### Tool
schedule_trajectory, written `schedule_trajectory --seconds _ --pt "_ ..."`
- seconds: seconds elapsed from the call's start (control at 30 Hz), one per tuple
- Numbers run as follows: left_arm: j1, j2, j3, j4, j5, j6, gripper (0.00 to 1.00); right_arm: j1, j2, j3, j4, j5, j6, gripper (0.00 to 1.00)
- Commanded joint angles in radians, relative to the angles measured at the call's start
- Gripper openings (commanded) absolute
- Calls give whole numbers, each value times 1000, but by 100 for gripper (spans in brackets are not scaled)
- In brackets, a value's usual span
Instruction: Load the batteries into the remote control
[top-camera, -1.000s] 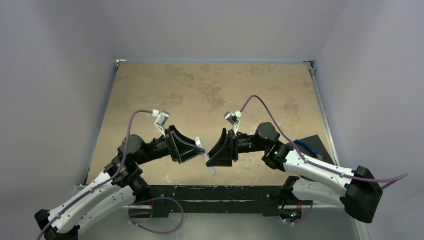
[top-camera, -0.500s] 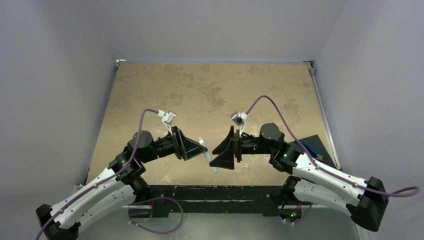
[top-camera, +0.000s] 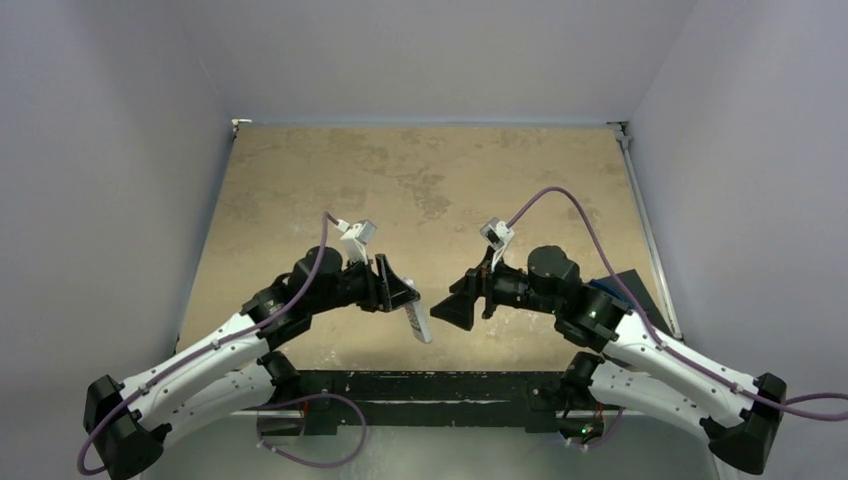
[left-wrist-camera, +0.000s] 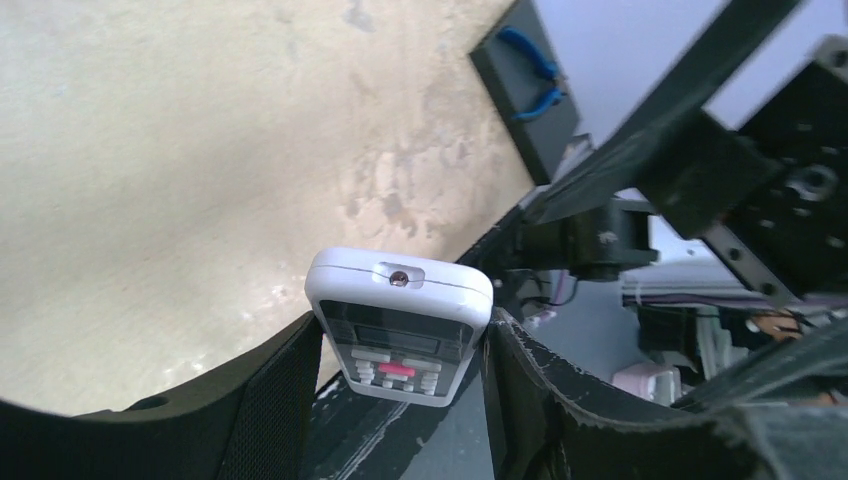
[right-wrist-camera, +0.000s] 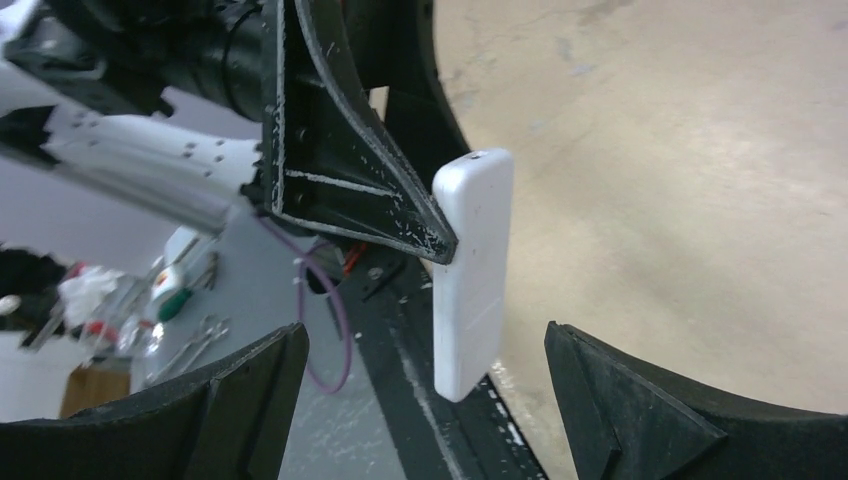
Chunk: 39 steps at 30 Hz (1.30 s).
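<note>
My left gripper (top-camera: 402, 297) is shut on the remote control (top-camera: 419, 323), a small white handset held in the air above the table's near edge. In the left wrist view the remote (left-wrist-camera: 400, 320) sits between my fingers (left-wrist-camera: 285, 385), screen and red button facing the camera. My right gripper (top-camera: 452, 312) is open and empty, just right of the remote and facing it. In the right wrist view the remote's plain white back (right-wrist-camera: 472, 270) hangs between the wide-open right gripper (right-wrist-camera: 430, 395) fingers without touching them. No batteries are in view.
A dark tray (top-camera: 632, 287) lies at the table's right edge, partly under my right arm; in the left wrist view this tray (left-wrist-camera: 515, 95) holds curved blue pieces (left-wrist-camera: 528, 45). The tan table (top-camera: 420, 180) stretches behind both grippers. A black base rail (top-camera: 420, 385) runs along the near edge.
My left arm has moved lower and turned its wrist, tipping the remote's lower end toward the near edge. My right gripper has drawn back to the right and turned, still open.
</note>
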Motion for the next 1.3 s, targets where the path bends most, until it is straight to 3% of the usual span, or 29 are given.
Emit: schedule_trajectory --seconds 0.0,0.3,0.53,0.77,1.27 --pt "-2 74 102 -98 -116 57 0 -4 -52 71 -167 236 -45 99" --pt "-2 257 172 -170 -231 130 0 -4 -156 66 -295 403 -39 99" --pt "-4 418 236 -178 -276 165 0 -4 -287 48 -295 460 -80 99" --pt "-10 561 267 -136 -269 180 0 -4 -377 4 -244 459 -132 99" --pt "-70 798 355 -102 -335 180 0 -4 -382 -23 -252 420 -101 99"
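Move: Some 5 cm ahead of the left hand, 2 cm to its right and about 18 cm below lies the bare patch of table for the remote control. The remote is already gripped near its top end, its middle about 3 cm back from the left hand, 1 cm to the right and 2 cm lower. From the right hand, empty and open, the remote's middle is about 6 cm left, level fore and aft, and 6 cm below. Lowering the remote control towards the bare table, the left hand sinks about 15 cm while going some 7 cm forward, tipping nearly 40 degrees so its fingers swing from pointing right to mostly down; its grip holds. The right hand backs off about 9 cm to its right, turning clockwise, dips, rises, then sinks slightly, its fingers still wide open. ##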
